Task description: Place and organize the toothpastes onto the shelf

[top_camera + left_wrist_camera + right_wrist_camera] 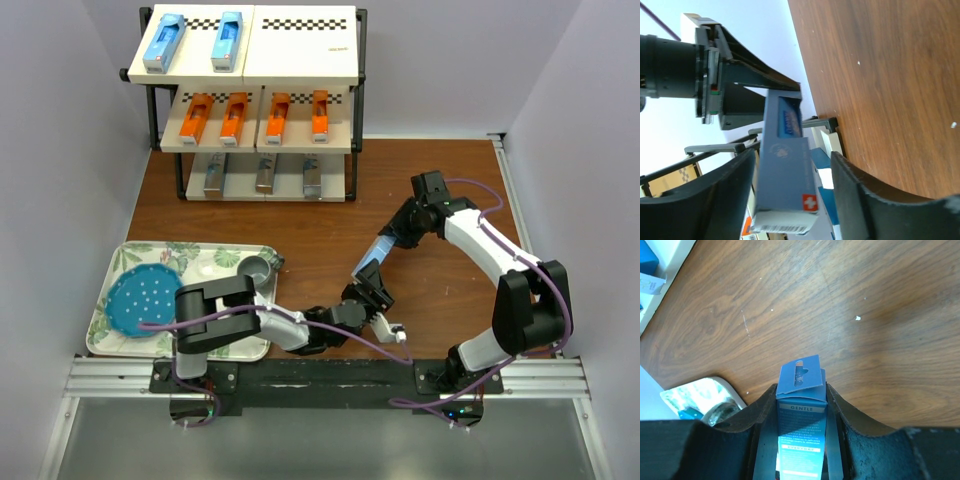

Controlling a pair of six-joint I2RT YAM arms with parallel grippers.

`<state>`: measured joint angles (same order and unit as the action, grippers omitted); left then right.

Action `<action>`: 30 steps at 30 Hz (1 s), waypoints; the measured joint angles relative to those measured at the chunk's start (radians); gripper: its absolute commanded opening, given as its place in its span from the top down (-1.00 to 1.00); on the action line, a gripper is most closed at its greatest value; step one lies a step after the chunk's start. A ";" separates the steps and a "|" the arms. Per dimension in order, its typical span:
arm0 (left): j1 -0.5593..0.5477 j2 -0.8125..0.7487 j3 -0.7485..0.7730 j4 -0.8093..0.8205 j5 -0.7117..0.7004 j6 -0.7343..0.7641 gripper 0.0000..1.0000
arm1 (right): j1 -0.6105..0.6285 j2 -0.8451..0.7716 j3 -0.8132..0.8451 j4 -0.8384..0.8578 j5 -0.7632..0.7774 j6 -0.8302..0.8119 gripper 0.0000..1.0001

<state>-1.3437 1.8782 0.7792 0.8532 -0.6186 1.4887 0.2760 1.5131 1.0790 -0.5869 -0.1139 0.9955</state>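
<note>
A light blue toothpaste box (379, 249) hangs in the air over the brown table, and my right gripper (403, 233) is shut on its upper end. In the right wrist view the box (801, 410) sits tight between both fingers (801, 390). My left gripper (366, 278) stands open around the box's lower end (785, 175); a gap shows beside the right finger (865, 200). On the shelf (300, 40) lie two light blue boxes (163, 42) on top, several orange ones (233, 115) on the middle board and three dark metallic ones (265, 173) below.
A leaf-patterned tray (220, 262) lies at the near left with a round blue plate (142, 303) and a grey cup (256, 268) on it. White walls close in both sides. The left arm's links stretch low along the table's front edge.
</note>
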 measured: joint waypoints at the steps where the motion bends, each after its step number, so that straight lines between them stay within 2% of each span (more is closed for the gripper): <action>1: 0.000 0.008 0.002 0.000 -0.006 0.002 -0.15 | 0.001 0.000 0.000 0.000 -0.005 0.000 0.61; 5: 0.000 0.016 0.007 0.016 -0.020 0.014 0.01 | 0.003 0.000 0.000 0.000 -0.007 0.001 0.60; 8: 0.000 0.016 0.013 0.022 -0.029 0.017 0.20 | 0.005 -0.001 0.000 0.001 -0.010 0.003 0.41; 11: 0.000 0.017 0.014 0.024 -0.034 0.021 0.34 | 0.005 -0.001 0.000 0.001 -0.010 0.006 0.09; 12: 0.000 0.017 0.014 0.025 -0.034 0.022 0.37 | 0.005 -0.001 0.000 0.002 -0.010 0.006 -0.08; 14: 0.000 0.018 0.014 0.029 -0.039 0.014 0.41 | 0.005 -0.001 0.000 0.005 -0.013 0.013 -0.25; 15: 0.000 0.018 0.014 0.030 -0.044 0.013 0.42 | 0.005 -0.001 0.000 0.005 -0.014 0.012 -0.41; 20: 0.002 0.018 0.014 0.035 -0.069 -0.034 0.55 | 0.005 -0.002 0.001 0.007 -0.017 0.013 -0.78; 24: 0.010 0.018 0.016 0.038 -0.089 -0.109 0.59 | 0.005 -0.002 0.016 0.007 -0.015 -0.002 -0.89; 30: 0.037 -0.015 0.022 -0.057 -0.100 -0.339 0.62 | 0.005 -0.037 0.048 0.040 0.001 -0.066 -0.95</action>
<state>-1.3067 1.8629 0.8009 0.7963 -0.7189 1.1496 0.2813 1.4757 1.1275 -0.5468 -0.1127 0.9295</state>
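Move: In mid-air between the two hands, the blue toothpaste box is gripped by the right fingers at its far end. Its middle lies about 5 cm ahead of the left hand and 3 cm to its right, level with it, and some 4 cm back and 4 cm left of the right hand. From the left hand, the grey mug stands about 26 cm left, 1 cm farther out and 10 cm lower; the rightmost silver box on the bottom shelf is some 24 cm ahead, 12 cm left and 9 cm lower. Closing on the near end of the toothpaste box, the left fingers pinch its sides while the right hand still holds the far end. The right fingers then open wide and let go, that hand lifting about 3 cm and easing 2 cm forward; the left arm carries the box some 2 cm left and 2 cm forward, turning about 20 degrees, partly counter-clockwise. ##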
